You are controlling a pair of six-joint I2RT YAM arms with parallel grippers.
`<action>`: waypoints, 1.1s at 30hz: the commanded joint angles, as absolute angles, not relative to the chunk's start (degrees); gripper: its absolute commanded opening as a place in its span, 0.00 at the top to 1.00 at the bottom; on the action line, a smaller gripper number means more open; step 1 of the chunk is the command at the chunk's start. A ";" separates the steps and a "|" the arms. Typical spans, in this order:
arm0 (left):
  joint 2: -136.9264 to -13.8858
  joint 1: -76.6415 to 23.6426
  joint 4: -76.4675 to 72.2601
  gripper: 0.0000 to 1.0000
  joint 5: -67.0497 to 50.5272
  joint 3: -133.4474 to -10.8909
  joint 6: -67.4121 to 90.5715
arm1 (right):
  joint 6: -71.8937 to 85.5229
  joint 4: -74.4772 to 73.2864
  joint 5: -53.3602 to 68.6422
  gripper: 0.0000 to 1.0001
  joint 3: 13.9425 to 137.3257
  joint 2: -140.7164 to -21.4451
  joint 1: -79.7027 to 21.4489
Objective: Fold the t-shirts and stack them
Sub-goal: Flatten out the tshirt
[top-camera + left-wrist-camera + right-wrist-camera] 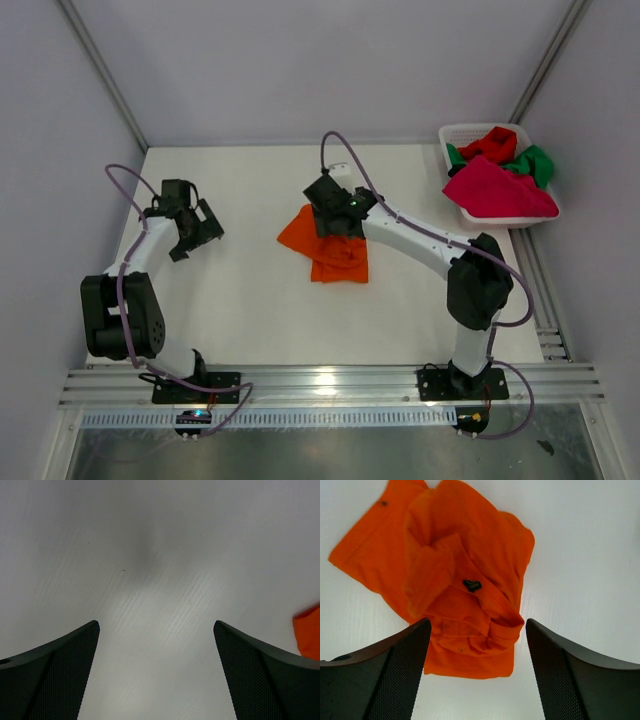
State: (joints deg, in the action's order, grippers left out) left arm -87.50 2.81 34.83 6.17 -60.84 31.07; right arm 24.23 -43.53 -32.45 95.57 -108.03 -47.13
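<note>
A crumpled bright orange t-shirt (335,258) lies in a heap near the middle of the white table. My right gripper (338,228) hovers just above its far part, open, with nothing between the fingers. In the right wrist view the orange t-shirt (455,580) spreads below the right gripper (477,625), its dark neck label facing up. My left gripper (200,238) is open over bare table at the left. In the left wrist view the left gripper (156,625) holds nothing, and a corner of the orange t-shirt (309,636) shows at the right edge.
A white lattice basket (455,133) stands at the back right corner. It holds a magenta-pink t-shirt (495,190), a red one (492,146) and a green one (537,162). Grey walls close in the table, and a metal rail (330,385) runs along the near edge.
</note>
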 commanded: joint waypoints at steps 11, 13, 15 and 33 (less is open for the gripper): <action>-87.71 3.08 34.98 0.01 4.22 -62.49 31.38 | 38.58 -19.53 -14.25 0.19 77.35 -99.84 -42.71; -87.72 3.08 34.98 0.01 4.31 -62.49 31.29 | 38.58 -16.27 -11.35 0.20 77.26 -100.11 -42.63; -87.80 3.08 35.07 0.01 4.48 -62.58 31.29 | 38.32 -15.12 -10.55 0.20 77.78 -100.55 -42.54; -86.75 2.99 36.39 0.01 6.59 -62.31 30.85 | 36.74 -15.38 -8.18 0.23 81.30 -108.01 -39.99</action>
State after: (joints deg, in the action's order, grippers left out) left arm -87.50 2.81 35.66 5.58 -60.84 31.05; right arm 37.36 -17.58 -8.38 78.26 -107.13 -40.34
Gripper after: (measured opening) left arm 0.992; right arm 0.773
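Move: The shirt lies crumpled below the open right hand. Its folded flap is about 5 cm to the hand's left, roughly 1 cm ahead and some 14 cm below. At the same depth, the size label sits about 1 cm left and 1 cm ahead, and the shirt's left corner 14 cm left and 1 cm back; the near hem is about 9 cm back. From the left hand, the flap lies about 28 cm right, 2 cm ahead and 7 cm down. No touch shows: the right hand sinks towards the shirt's folded flap with its fingers staying wide open. It first dips about 5 cm while swinging some 3 cm right, then sweeps about 7 cm left over the shirt, rising slightly, and sinks again at the end. During the sweep it rolls nearly 30 degrees, left side up, so the fingers slant down to the left. ##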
